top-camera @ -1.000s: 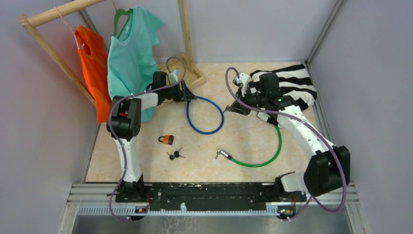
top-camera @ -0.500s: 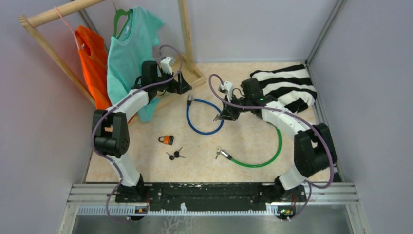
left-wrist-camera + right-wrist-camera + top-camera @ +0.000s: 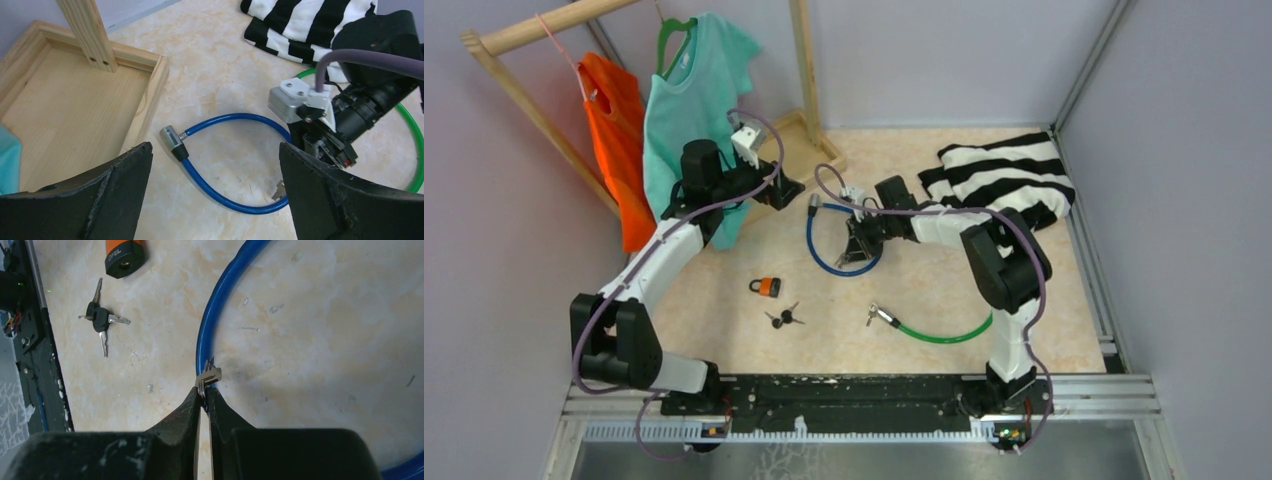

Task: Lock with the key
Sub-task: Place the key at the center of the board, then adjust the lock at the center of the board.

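A blue cable lock lies curled on the table, its silver and black lock end toward the wooden base. My right gripper is shut on a small silver key, held just above the blue cable. It also shows in the top view. My left gripper is open and empty above the cable's lock end, its fingers wide apart in the left wrist view. The key shows there beside the cable.
An orange padlock and a pair of black-headed keys lie near the middle. A green cable lock curves at the right. A striped cloth lies at the back right. A wooden rack base with hanging shirts stands at the back left.
My right gripper has swung left with the key, from beside the striped cloth to over the blue cable. My left gripper has pulled back left, off the cable's lock end.
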Available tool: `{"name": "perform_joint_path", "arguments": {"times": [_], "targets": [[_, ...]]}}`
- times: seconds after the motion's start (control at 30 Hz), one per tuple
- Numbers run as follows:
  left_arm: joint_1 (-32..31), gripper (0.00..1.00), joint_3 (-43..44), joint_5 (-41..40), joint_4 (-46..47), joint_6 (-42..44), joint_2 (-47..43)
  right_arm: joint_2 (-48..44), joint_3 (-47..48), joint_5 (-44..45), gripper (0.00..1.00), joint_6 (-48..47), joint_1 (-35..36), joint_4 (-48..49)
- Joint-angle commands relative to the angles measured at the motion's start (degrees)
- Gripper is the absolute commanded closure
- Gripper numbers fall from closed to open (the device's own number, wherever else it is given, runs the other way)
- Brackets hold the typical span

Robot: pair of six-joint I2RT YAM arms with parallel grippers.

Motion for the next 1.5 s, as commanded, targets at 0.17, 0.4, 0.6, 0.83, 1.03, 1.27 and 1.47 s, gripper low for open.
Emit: {"name": "perform_joint_path", "arguments": {"times": [0.17, 0.4, 0.6, 0.83, 1.03, 1.27, 1.47], "targets": [[1.0, 0.00, -5.3, 4.3, 3.3, 0.9, -5.7, 2.1, 6.9, 2.1, 0.63, 0.8, 0.7, 1.8], [1.0, 0.00, -2.5, 15.2, -2.0, 3.4, -2.6, -4.6, 5.4, 10.1, 0.23, -7.2, -0.9, -4.7], [-0.6, 0.00, -4.5, 18.2, -2.0, 7.6, -3.2, -12.6, 1.6, 12.0, 0.22, -10.3, -8.8, -7.5], [-10.8, 0.00, -5.2, 12.1, -10.7, 23.0, -2.1, -22.8, -2.9, 13.7, 0.22, -12.5, -17.4, -13.3], [-21.6, 0.04, -5.1, 11.1, -15.5, 34.0, 2.2, -30.7, -6.6, 20.3, 0.22, -10.9, -23.1, -17.8], [-34.2, 0.19, 3.2, 10.4, -24.3, 43.1, 12.2, -35.5, -11.9, 20.6, 0.21, -7.4, -28.7, -16.8], [-43.8, 0.27, 10.7, 6.4, -29.4, 47.2, 22.6, -36.4, -13.0, 19.8, 0.21, -6.9, -32.2, -16.1]]}}
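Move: The right hand holds the keys just above the board; their resting place is about 2 cm ahead, 1 cm left and 2 cm below. The blue lock's head lies 12 cm ahead and 7 cm left of it. From the left hand, the green lock's head is some 24 cm back, 21 cm right and 20 cm down; the padlock is 18 cm back, 7 cm left, and the black keys 25 cm back, 2 cm left, equally low. Right hand opens, releasing keys, retreats 25 cm right; left swings 30 cm back-right and down towards green lock. ##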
